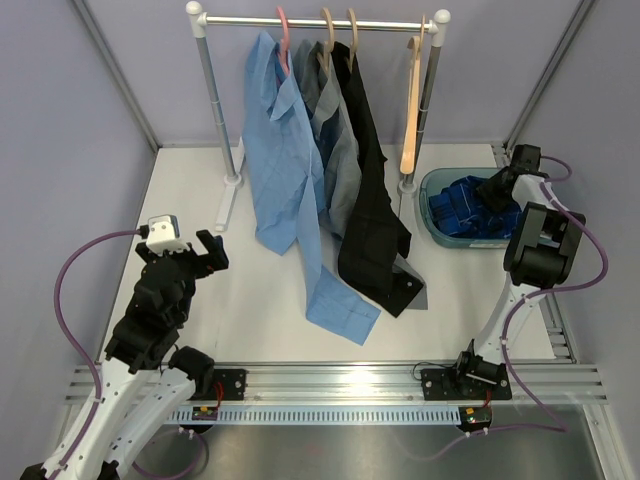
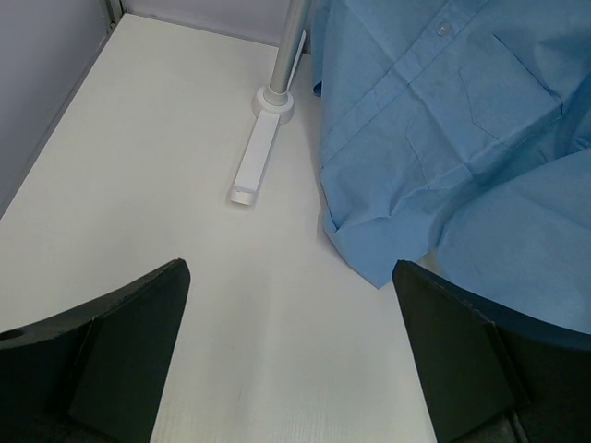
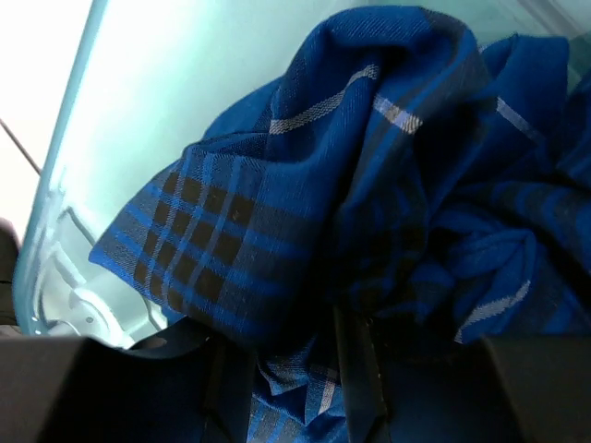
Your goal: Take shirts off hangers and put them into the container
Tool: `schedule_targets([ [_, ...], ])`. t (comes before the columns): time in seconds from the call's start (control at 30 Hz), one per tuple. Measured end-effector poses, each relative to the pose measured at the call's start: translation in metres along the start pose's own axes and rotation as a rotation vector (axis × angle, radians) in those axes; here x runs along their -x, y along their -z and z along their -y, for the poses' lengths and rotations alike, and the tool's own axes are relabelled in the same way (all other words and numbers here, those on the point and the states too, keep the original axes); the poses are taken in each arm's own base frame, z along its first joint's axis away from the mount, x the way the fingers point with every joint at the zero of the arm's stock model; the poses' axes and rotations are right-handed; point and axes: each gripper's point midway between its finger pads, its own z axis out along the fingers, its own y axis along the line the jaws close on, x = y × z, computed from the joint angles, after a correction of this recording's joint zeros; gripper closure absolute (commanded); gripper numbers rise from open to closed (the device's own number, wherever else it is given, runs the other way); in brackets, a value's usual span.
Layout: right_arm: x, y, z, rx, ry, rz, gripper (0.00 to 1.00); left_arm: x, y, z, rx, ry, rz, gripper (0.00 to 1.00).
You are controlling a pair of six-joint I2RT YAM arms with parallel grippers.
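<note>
The dark blue plaid shirt (image 1: 458, 212) (image 3: 305, 185) lies bunched in the teal container (image 1: 428, 192) (image 3: 138, 111) at the right. My right gripper (image 1: 497, 190) (image 3: 291, 351) reaches down into the tub, its fingers half closed with a fold of that shirt between them. The light blue shirt (image 1: 285, 170) (image 2: 443, 120) hangs on a pink hanger (image 1: 285, 40). Beside it, the grey shirt (image 1: 340, 150) and the black shirt (image 1: 370, 220) hang on wooden hangers (image 1: 340, 25), their tails trailing on the table. A bare wooden hanger (image 1: 411, 110) dangles at the rail's right end. My left gripper (image 1: 212, 250) (image 2: 289, 268) hovers open and empty, left of the light blue shirt.
The white-and-steel rail stand (image 1: 215, 100) spans the back; its left foot (image 2: 259, 157) lies ahead of my left gripper. Purple walls enclose the table on three sides. A metal rail (image 1: 330, 380) with the arm bases runs along the near edge.
</note>
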Motion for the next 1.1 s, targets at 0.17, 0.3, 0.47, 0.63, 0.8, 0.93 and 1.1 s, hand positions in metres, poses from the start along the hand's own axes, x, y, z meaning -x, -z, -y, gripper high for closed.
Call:
schedule_targets([
  [0.17,0.013,0.004,-0.004,-0.011,-0.004,-0.005,0.55,0.0,0.0,0.0,0.0,0.0,0.0,0.01],
  [0.3,0.018,0.017,-0.007,-0.011,0.007,0.008,0.53,0.0,0.0,0.0,0.0,0.001,0.0,0.01],
  [0.47,0.034,0.086,-0.026,0.052,0.035,0.109,0.38,0.0,0.0,0.001,-0.004,0.0,-0.001,0.01],
  [0.63,0.067,0.224,-0.06,0.199,0.076,0.37,0.18,0.001,0.002,0.002,-0.015,-0.002,-0.003,0.01],
  [0.8,0.065,0.362,-0.071,0.343,0.124,0.614,0.04,0.028,0.015,0.003,-0.031,-0.005,0.038,0.01],
  [0.93,0.038,0.459,-0.058,0.43,0.178,0.795,0.01,0.065,0.035,0.001,-0.049,0.0,0.11,0.01],
  [1.1,-0.005,0.55,-0.035,0.525,0.245,0.99,0.01,0.091,0.059,-0.007,-0.052,-0.007,0.165,0.01],
])
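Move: The right hand is already down in the container with its fingers in the blue plaid shirt, whose middle lies about 3 cm to its left, 1 cm back and 3 cm below. The container's middle is about 1 cm back; the rack's right post foot stands some 24 cm left and 4 cm ahead. The black shirt's hem is roughly 27 cm left, 24 cm back. From the left hand the plaid shirt lies some 25 cm ahead, 70 cm right and 23 cm below. The right hand lifts off the shirt, some 45 cm up and 30 back, opening; the left rises 10. ##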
